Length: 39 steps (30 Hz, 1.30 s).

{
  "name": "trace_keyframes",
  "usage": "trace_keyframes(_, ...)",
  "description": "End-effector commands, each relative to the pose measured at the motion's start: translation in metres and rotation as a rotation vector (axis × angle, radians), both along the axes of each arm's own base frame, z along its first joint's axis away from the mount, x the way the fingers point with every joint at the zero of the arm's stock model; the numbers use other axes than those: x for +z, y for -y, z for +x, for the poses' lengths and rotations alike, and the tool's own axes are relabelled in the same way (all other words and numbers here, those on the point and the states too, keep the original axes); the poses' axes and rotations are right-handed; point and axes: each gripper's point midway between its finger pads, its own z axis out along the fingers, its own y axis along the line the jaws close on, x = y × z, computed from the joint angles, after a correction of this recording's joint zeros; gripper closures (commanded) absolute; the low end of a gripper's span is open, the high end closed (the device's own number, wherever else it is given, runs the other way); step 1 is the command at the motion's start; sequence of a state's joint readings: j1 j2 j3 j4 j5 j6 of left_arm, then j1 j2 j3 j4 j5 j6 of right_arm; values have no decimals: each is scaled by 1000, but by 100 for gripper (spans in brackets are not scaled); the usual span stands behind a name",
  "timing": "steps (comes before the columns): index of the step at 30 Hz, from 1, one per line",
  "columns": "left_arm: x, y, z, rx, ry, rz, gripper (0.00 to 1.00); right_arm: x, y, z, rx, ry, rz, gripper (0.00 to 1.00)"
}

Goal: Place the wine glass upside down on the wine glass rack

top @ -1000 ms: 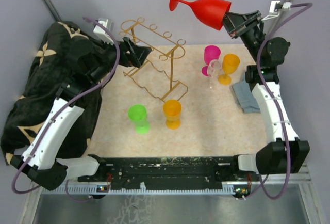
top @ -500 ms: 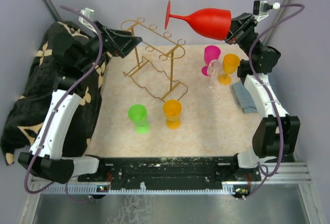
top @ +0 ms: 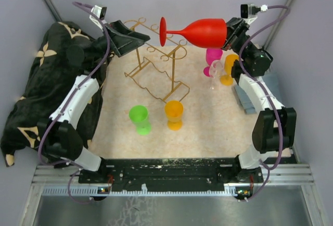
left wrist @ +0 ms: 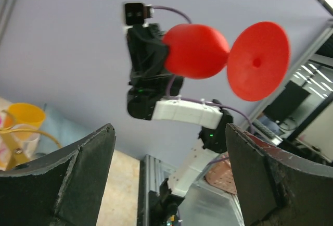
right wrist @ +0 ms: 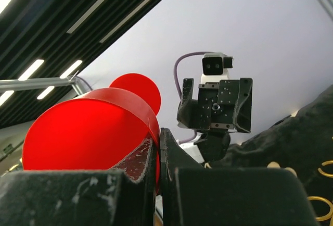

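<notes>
The red wine glass [top: 203,32] hangs on its side in the air above the back of the table, its foot [top: 163,32] pointing left. My right gripper [top: 227,33] is shut on the bowl's rim; in the right wrist view the rim [right wrist: 88,132] is pinched between the fingers [right wrist: 130,163]. The gold wire wine glass rack [top: 156,67] stands below and to the left of the glass. My left gripper [top: 133,37] is raised at the rack's top left, open and empty, facing the glass foot [left wrist: 257,59] across a gap.
A green cup [top: 139,117] and an orange cup [top: 174,114] stand in front of the rack. Pink [top: 213,57], clear [top: 216,73] and yellow [top: 232,67] glasses cluster at the right beside a grey cloth [top: 247,98]. A black patterned cloth [top: 31,96] lies at the left.
The right arm swung the red glass down and left, levelling it over the rack. The left gripper rose from beside the rack to its top, toward the glass foot.
</notes>
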State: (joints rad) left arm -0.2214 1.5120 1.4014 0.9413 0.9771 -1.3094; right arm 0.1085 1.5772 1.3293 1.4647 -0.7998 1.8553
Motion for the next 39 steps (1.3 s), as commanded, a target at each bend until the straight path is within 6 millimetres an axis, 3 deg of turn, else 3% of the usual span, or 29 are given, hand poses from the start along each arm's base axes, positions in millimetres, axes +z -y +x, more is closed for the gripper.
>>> trace_keyframes(1, 25, -13, -55, -191, 126, -121, 9, 13, -8, -24, 47, 131, 31, 100)
trace_keyframes(7, 32, -19, -68, -248, 134, -201, 9, 12, -23, -26, 100, 133, 46, 100)
trace_keyframes(9, 32, -21, -72, -266, 129, -228, 10, 5, -29, -15, 114, 111, 46, 100)
trace_keyframes(12, 33, -21, -78, -302, 117, -250, 10, 9, -36, -15, 133, 120, 50, 100)
trace_keyframes(21, 36, -21, -84, -306, 111, -264, 14, 11, -56, -14, 173, 124, 45, 100)
trace_keyframes(33, 47, -25, -96, -376, 83, -387, 34, 3, -66, -10, 188, 119, 38, 100)
trace_keyframes(39, 49, -17, -107, -432, 89, -399, 52, 0, -69, -7, 193, 112, 40, 100)
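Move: Just beyond the open left gripper hangs the foot of the red wine glass, about 8 cm to its right, 4 cm back and 8 cm above it. The wine glass rack stands some 21 cm ahead, 3 cm right and 36 cm below. The right hand keeps the glass by its rim; from there the left gripper is roughly 29 cm to the left, 1 cm ahead and 3 cm lower. Bringing the glass across for a handover, the right hand keeps its shut grip on the rim and carries it about 7 cm left, foot leading, turning slightly counter-clockwise. The left hand draws back some 6 cm and rises 4 cm, its fingers tipping up and swinging clockwise by about 20 degrees until they face the foot; its wide-open gripper then closes to about half. ##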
